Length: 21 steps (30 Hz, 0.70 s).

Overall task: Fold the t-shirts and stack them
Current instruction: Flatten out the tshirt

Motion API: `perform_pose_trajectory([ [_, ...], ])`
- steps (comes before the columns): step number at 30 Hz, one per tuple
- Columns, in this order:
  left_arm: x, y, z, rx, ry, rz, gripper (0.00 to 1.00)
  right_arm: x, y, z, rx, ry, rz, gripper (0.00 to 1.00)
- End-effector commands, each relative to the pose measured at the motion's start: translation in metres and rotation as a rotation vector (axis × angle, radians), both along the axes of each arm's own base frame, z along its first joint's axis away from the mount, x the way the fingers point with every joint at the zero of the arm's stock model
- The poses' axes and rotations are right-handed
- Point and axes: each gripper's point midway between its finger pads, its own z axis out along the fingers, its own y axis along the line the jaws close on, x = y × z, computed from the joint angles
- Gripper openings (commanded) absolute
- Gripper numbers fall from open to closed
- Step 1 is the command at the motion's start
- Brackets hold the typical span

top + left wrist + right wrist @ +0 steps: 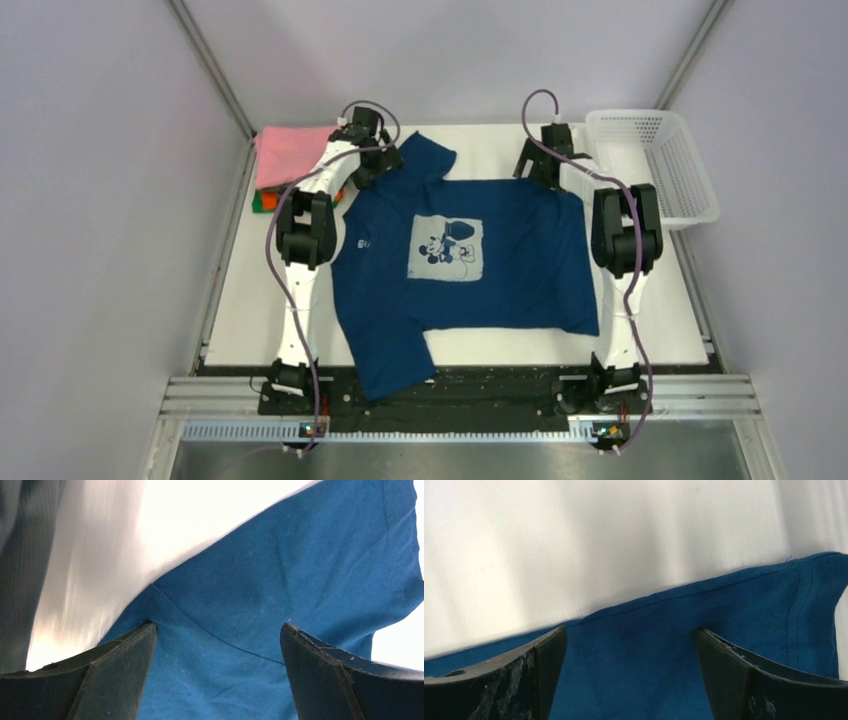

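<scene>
A navy blue t-shirt (500, 265) with a pale cartoon print lies spread flat across the white table, one sleeve hanging over the near edge. My left gripper (378, 165) stands open at the shirt's far left, over the sleeve seam (220, 640), its fingertips (145, 635) wide apart on the cloth. Over the far right hem (684, 592) my right gripper (545, 168) is open too, with blue cloth between the fingertips (711, 642). A stack of folded t-shirts (288, 155), pink on top with orange and green edges below, sits at the far left.
A white plastic mesh basket (655, 160) stands at the far right corner of the table. Grey walls close in the sides. The table's bare white surface (255, 300) shows left of the shirt.
</scene>
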Motion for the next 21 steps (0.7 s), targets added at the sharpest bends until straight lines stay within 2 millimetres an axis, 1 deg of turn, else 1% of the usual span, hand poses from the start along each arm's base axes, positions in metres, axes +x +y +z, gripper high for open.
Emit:
perform_pose_trajectory([
  [1, 0.012, 0.018, -0.044, -0.011, 0.069, 0.035, 0.99, 0.005, 0.011, -0.034, 0.025, 0.104, 0.027, 0.96],
  [3, 0.025, 0.021, -0.047, -0.026, 0.051, 0.048, 0.99, 0.015, 0.009, -0.03, 0.03, 0.089, 0.02, 0.96],
  [5, 0.036, 0.021, -0.043, -0.035, 0.017, 0.048, 0.99, 0.023, 0.006, -0.027, 0.031, 0.075, 0.009, 0.96],
  [9, 0.046, 0.017, -0.037, -0.06, -0.026, 0.038, 0.99, 0.036, -0.001, -0.018, 0.024, 0.043, -0.005, 0.96],
  [11, 0.05, 0.011, -0.028, -0.089, -0.048, 0.015, 0.99, 0.041, -0.003, -0.01, 0.02, 0.025, 0.004, 0.96],
  [13, 0.053, 0.004, -0.012, -0.117, -0.079, -0.009, 0.99, 0.043, -0.001, 0.005, 0.018, 0.008, 0.024, 0.96],
  [16, 0.057, -0.009, 0.036, -0.159, -0.158, -0.058, 0.99, 0.037, 0.0, 0.036, -0.003, -0.023, 0.042, 0.97],
  [17, 0.056, -0.016, 0.058, -0.16, -0.195, -0.08, 0.99, 0.033, 0.0, 0.05, -0.018, -0.039, 0.045, 0.98],
  [18, 0.053, -0.022, 0.076, -0.149, -0.221, -0.099, 0.99, 0.027, 0.002, 0.061, -0.032, -0.052, 0.051, 0.99],
  [19, 0.049, -0.026, 0.098, -0.135, -0.255, -0.116, 0.99, 0.02, 0.002, 0.083, -0.043, -0.086, 0.053, 0.99],
  [20, 0.042, -0.033, 0.128, -0.123, -0.298, -0.136, 0.99, 0.011, 0.0, 0.096, -0.055, -0.102, 0.047, 0.99],
  [21, 0.033, -0.038, 0.144, -0.108, -0.315, -0.154, 0.99, 0.001, 0.0, 0.105, -0.058, -0.11, 0.044, 0.99],
])
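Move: The left hand, wide open, is down on the t-shirt right at the far sleeve's seam; that sleeve's middle lies about 4 cm ahead and 12 cm to its right, the folded stack some 25 cm to its left and 3 cm farther out. The right hand rests just inside the shirt's far edge, edge about 2 cm ahead, with the hem corner about 4 cm ahead and 12 cm right, the basket roughly 34 cm right and 2 cm ahead. With open fingers pressing down on the t-shirt, both hands keep pushing the fabric forward towards the far side of the table, the left about 5 cm, the right about 4 cm. Then both ease off: the left rises some 2 cm, its fingers tipping slightly upward, while the right draws back about 2 cm from the far edge and begins to rise. ##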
